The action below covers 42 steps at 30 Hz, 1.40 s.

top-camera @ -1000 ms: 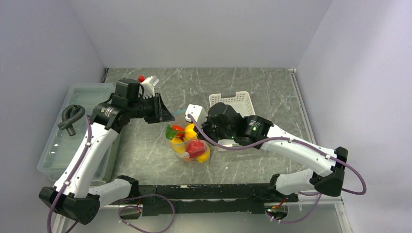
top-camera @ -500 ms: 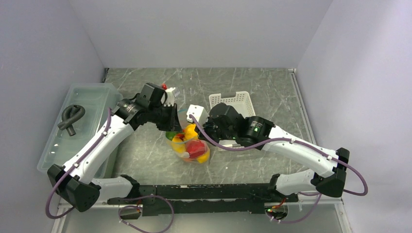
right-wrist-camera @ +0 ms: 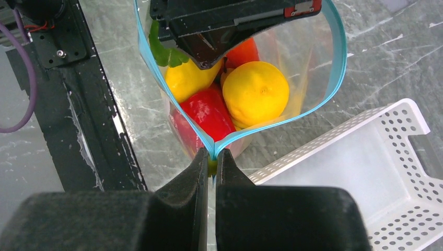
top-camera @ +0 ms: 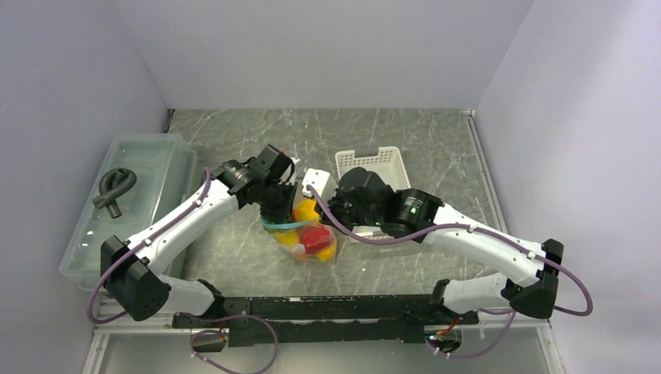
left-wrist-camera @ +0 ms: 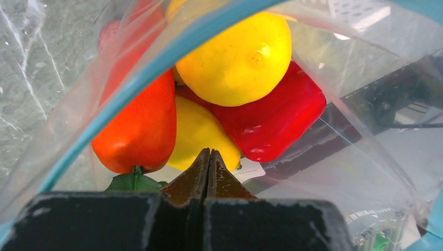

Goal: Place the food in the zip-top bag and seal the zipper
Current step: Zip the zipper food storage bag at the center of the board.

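Note:
The clear zip-top bag (top-camera: 310,243) stands on the table with its mouth up and open. Inside lies the food: a yellow round fruit (right-wrist-camera: 256,93), a red pepper (right-wrist-camera: 209,112), an orange piece (left-wrist-camera: 138,125), a second yellow fruit (left-wrist-camera: 198,137) and a green leafy piece (right-wrist-camera: 163,52). My right gripper (right-wrist-camera: 211,157) (top-camera: 326,212) is shut on one end of the teal zipper (right-wrist-camera: 337,63), where its two sides meet. My left gripper (left-wrist-camera: 209,152) (top-camera: 282,215) is shut with nothing seen between its fingers. Its tips point down into the bag's mouth, just above the food.
A white perforated basket (top-camera: 374,162) stands right behind the right gripper. A translucent lidded bin (top-camera: 148,156) sits at the left with a black hose (top-camera: 113,189) on it. The black base rail (top-camera: 327,308) runs along the near edge.
My left gripper moved down from over the bag's left side, closed, and dipped its tips into the mouth. The green piece now sits lower in the bag. The right gripper held still.

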Motion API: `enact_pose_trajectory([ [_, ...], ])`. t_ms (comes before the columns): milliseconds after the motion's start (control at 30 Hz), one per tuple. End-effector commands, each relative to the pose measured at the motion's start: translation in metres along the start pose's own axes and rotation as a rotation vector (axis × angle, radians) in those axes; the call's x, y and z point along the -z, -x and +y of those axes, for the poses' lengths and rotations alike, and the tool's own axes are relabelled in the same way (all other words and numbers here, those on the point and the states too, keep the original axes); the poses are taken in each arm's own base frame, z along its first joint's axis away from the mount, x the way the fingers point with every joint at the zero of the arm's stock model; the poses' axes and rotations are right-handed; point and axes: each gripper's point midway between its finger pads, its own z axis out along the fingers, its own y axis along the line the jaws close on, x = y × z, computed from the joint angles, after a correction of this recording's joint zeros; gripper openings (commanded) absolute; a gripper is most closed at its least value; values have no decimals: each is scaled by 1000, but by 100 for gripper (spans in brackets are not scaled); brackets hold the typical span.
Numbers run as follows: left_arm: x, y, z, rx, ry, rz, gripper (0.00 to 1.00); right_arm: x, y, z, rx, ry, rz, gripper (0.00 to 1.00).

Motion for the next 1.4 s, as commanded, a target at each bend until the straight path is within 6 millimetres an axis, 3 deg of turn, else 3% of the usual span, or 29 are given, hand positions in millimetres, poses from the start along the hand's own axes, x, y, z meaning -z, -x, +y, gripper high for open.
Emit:
enact_pose_trajectory([
  [0, 6, 7, -3, -35, 23, -29, 1, 10, 20, -5, -9, -32, -89, 0],
  [367, 50, 53, -43, -93, -105, -212, 22, 13, 13, -1, 13, -13, -84, 0],
  [767, 91, 88, -63, -213, -156, -376, 32, 27, 7, 19, 174, 113, -121, 0],
  [1100, 143, 83, -83, -386, -300, -566, 58, 51, 40, 39, 380, 270, -199, 0],
  [1367, 164, 54, -105, -546, -489, -633, 72, 62, 46, 61, 449, 421, -197, 0],
])
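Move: My left hand is shut inside the open bag, just over the food: the round yellow fruit lies some 4 cm to its right, 1 cm ahead and slightly lower, and the red pepper about 4 cm back, 5 cm right and 5 cm down. The blue zipper corner, pinched in my right fingers, is about 7 cm to the left hand's right, level fore-and-aft and roughly 8 cm higher. From my right hand the white basket sits about 15 cm right, 7 cm ahead, well below. I lift my left hand up out of the bag's mouth by about 18 cm, drifting a little right and first forward, then back again, while its fingers spread wide and the wrist tips them up and outward. My right hand keeps its pinch on the zipper corner and, after a pause, draws it back about 5 cm and up somewhat less, turning nearly 30 degrees counter-clockwise. ##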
